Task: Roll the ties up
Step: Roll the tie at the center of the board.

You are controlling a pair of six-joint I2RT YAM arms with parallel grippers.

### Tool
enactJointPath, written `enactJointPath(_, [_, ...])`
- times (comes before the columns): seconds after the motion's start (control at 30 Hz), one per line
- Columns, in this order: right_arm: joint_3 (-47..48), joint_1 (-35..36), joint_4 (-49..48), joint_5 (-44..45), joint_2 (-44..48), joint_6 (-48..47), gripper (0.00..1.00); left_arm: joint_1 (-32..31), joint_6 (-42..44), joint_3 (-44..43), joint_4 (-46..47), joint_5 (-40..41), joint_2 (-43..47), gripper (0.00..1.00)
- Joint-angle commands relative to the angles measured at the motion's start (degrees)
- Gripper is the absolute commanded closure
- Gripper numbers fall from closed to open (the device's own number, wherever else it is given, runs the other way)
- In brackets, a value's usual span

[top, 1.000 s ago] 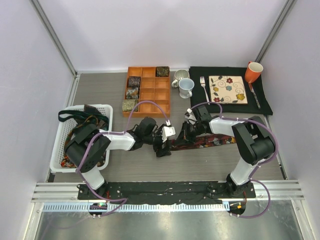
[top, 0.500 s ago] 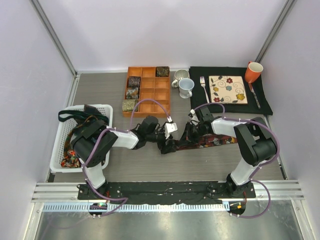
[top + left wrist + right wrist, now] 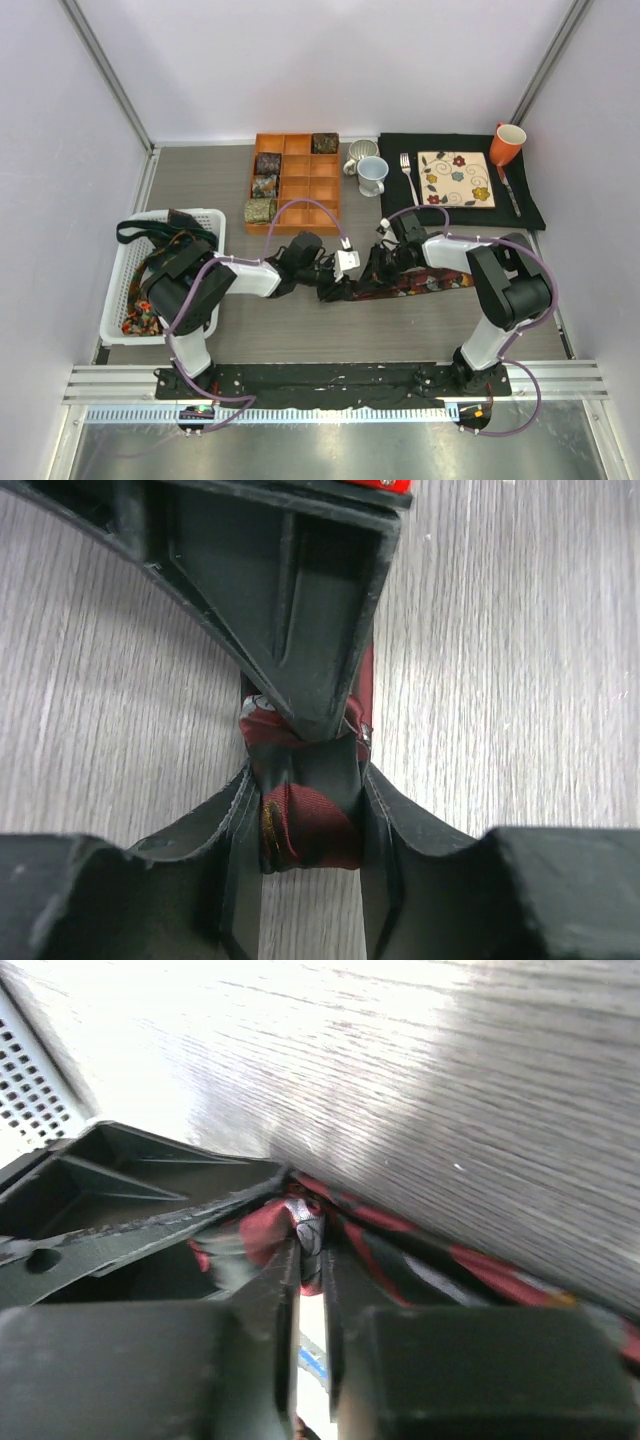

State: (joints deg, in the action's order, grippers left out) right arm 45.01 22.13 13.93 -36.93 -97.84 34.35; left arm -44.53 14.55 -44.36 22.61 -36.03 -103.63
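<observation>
A maroon patterned tie [image 3: 425, 281] lies flat across the table's middle, its left end folded into a small roll. My left gripper [image 3: 335, 287] is shut on that rolled end [image 3: 310, 825]. My right gripper [image 3: 372, 270] meets it from the right and is shut on the same end of the tie [image 3: 312, 1235]. Several finished tie rolls [image 3: 264, 185] sit in the orange compartment tray [image 3: 310, 190]. Loose ties [image 3: 160, 255] are heaped in the white basket [image 3: 215, 217] at the left.
A black placemat [image 3: 400, 205] at the back right carries a floral plate [image 3: 455, 178], a fork [image 3: 408, 175] and a knife [image 3: 510, 195]. An orange mug [image 3: 507, 143] stands at its corner. Two mugs [image 3: 368, 168] stand beside the tray.
My left gripper has moved right and a little farther from the near edge while open, closing on my right gripper, and has just shut on the tie's end. The right arm has hardly moved.
</observation>
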Motion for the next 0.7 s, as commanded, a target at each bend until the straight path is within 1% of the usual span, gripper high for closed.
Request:
enactJointPath(0.0, [-0.99, 0.81, 5.22, 12.24, 0.54, -4.90, 0.74, -0.11, 7.86, 0.23, -13.98, 7.02, 2.99, 0.81])
enactJointPath(0.03, [-0.46, 0.81, 6.01, 11.62, 3.24, -4.99, 0.70, -0.11, 9.87, 1.11, -16.52, 8.07, 4.39, 0.82])
enactJointPath(0.1, [1.04, 0.72, 7.50, 9.78, 5.37, -4.73, 0.60, -0.11, 10.85, 1.90, -18.03, 9.05, 5.28, 0.84])
enactJointPath(0.17, [2.00, 0.81, 8.21, 8.28, 8.10, -4.12, 0.57, -0.11, 11.47, 2.08, -19.80, 9.31, 5.72, 0.84])
enactJointPath(0.27, [2.10, 0.90, 6.99, 4.94, 10.99, -2.19, 0.57, -0.55, 10.42, 1.03, -20.32, 10.10, 5.20, 0.84])
enactJointPath(0.4, [2.27, 2.47, 1.46, 1.43, 11.19, 3.08, 0.53, -0.73, 10.85, -0.29, -21.03, 10.45, 4.23, 0.83])
enactJointPath(0.5, [3.06, 4.67, -1.53, 1.50, 8.99, 5.37, 0.52, -0.82, 11.38, -1.08, -21.47, 10.54, 3.62, 0.81])
enactJointPath(0.63, [5.17, 6.87, -2.07, 3.44, 5.30, 4.94, 0.52, -0.82, 11.38, -1.52, -21.47, 10.19, 3.18, 0.79])
enactJointPath(0.67, [5.69, 7.31, -2.16, 4.05, 4.42, 4.76, 0.53, -0.91, 11.29, -1.61, -21.47, 10.10, 3.00, 0.78])
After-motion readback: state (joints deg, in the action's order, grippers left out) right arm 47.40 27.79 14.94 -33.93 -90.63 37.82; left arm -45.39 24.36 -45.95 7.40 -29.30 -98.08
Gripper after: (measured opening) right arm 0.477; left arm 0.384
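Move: The rolled part of the tie sits in the left fingers, practically at their hand point. From the right hand, whose nearly shut fingers reach against it, the roll lies about 2 cm left, level in depth and about 1 cm lower. The unrolled strip stretches away from it, its middle some 13 cm right of the right hand and 1 cm ahead. The blue cup stands about 25 cm ahead of the right hand and 1 cm to its right; the orange tray is some 25 cm ahead and 10 cm left of the left hand. The tie roll stays clamped in the left fingers while that hand draws it about 2.5 cm left, its fingertips tilting down some 10 degrees, then holds still. Meanwhile the right fingers open to nearly half and come free of the roll; that hand lifts about 4 cm, edging right, then swings back left above the tie. ##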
